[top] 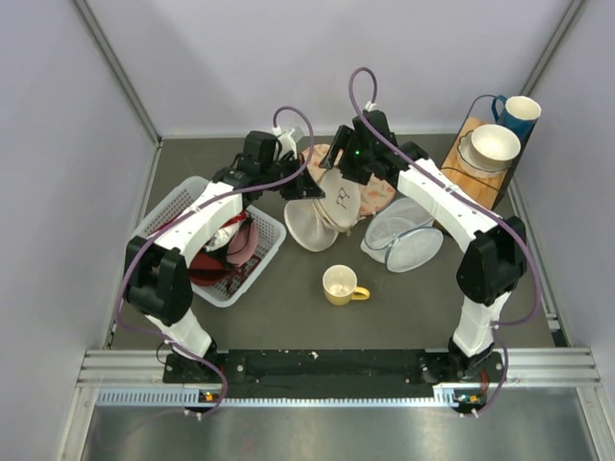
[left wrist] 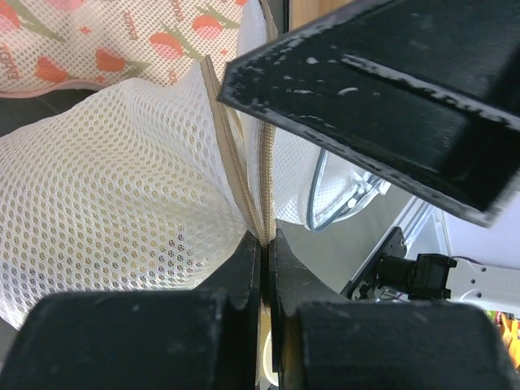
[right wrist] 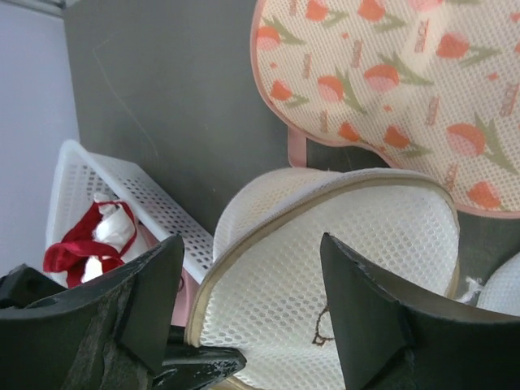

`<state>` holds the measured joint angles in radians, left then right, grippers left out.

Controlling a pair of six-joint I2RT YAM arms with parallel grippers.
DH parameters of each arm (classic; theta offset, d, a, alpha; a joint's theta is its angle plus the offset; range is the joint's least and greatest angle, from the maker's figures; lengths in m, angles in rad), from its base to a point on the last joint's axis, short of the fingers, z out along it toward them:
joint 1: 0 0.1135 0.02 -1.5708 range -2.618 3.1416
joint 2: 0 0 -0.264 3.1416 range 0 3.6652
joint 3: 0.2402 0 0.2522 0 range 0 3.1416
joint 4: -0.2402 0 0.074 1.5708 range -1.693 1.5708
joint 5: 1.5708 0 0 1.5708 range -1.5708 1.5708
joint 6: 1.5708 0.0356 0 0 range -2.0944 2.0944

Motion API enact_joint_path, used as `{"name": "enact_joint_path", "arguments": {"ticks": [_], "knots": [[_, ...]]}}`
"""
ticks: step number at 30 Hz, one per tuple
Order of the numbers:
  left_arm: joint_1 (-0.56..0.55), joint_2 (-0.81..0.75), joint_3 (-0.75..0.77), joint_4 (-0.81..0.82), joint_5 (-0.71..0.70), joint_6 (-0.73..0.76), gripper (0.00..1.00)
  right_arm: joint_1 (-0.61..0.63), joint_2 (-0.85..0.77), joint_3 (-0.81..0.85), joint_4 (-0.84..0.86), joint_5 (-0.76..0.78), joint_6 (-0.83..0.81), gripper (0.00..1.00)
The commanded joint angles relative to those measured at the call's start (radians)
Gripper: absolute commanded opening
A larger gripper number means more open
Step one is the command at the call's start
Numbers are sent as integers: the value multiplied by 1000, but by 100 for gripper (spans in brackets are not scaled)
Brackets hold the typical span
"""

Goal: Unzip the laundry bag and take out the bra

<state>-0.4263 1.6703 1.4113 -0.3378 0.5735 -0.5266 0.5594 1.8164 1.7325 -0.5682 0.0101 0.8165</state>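
The laundry bag (top: pixel 317 223) is a cream-white mesh dome in the middle of the table, tipped up on its side. My left gripper (left wrist: pixel 266 237) is shut on the bag's beige zipper rim (left wrist: pixel 244 179), with the mesh (left wrist: pixel 122 195) bulging to its left. In the top view the left gripper (top: pixel 293 187) sits at the bag's upper left edge. My right gripper (right wrist: pixel 250 244) stands open, one finger on each side of the bag's domed face (right wrist: pixel 341 268) near its small dark mark. Seen from above, the right gripper (top: pixel 336 182) is over the bag's top. The bra is hidden.
A flat pink patterned pouch (right wrist: pixel 390 89) lies behind the bag. A bluish-grey mesh pouch (top: pixel 404 238) lies to the right and a yellow mug (top: pixel 341 285) in front. The white basket (top: pixel 173 206) at left holds red and pink garments. Bowls and a blue mug (top: pixel 519 115) stand back right.
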Motion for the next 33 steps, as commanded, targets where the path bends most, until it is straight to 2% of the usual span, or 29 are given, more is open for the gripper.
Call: {"name": "enact_joint_path", "arguments": {"ticks": [1,2,3,4,5,9,10,12,13,15,18,27,31,32,33], "knots": [[-11,-55,25,20,-20,34,0,11,21,33,7,11,15,60],[-11,-57,25,17,-24,36,0,13,17,13,8,17,18,52],[-11,-58,25,13,-26,43,0,14,9,7,11,28,18,24],[-11,-61,26,8,-29,48,0,13,-8,3,13,36,15,6],[-9,-64,26,-3,-37,50,0,13,-17,-8,14,56,12,0],[-9,-67,43,-39,-24,33,2,11,-61,-30,37,65,-63,0],[-9,-69,64,-58,-21,27,19,11,-84,-40,68,54,-86,0],[-9,-95,69,-78,-11,16,42,8,-112,-74,97,21,-149,0],[-9,-109,64,-84,-14,17,72,8,-127,-91,144,-1,-166,0],[-3,-148,54,-92,-26,19,86,7,-176,-146,198,-34,-207,0],[24,-181,44,-87,9,2,92,4,-222,-185,249,-68,-240,0],[138,-286,17,-127,17,-16,91,-13,-316,-248,329,-180,-237,0],[193,-357,57,-262,-142,49,90,-19,-350,-278,337,-197,-231,0],[201,-386,64,-318,-255,80,90,-21,-358,-284,340,-199,-234,0],[202,-397,86,-345,-297,98,89,-19,-362,-292,343,-196,-232,0]]}}
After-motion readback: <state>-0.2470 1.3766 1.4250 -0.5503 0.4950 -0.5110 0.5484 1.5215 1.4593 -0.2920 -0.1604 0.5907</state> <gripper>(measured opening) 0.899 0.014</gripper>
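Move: My open right hand straddles the edge of the laundry bag's lid, barely 2 cm below my finger point, while my left hand still pinches the bag's rim some 5 cm back from that edge and 1 cm to its left. From my left hand the bag's body hangs about 3 cm back, 2 cm left and 11 cm down. The yellow mug stands some 18 cm back, 6 cm right and 17 cm below my left hand. I dip my right hand a centimetre and shut its fingers on the lid's edge while my left still grips the rim. Then my left opens wide, lets go and lifts about 8 cm, swinging some 10 cm left away from the bag, as my right, keeping its pinch, pulls the lid up about 8 cm and 4 to 5 cm back, its fingertips tilting upward some 20 degrees. ##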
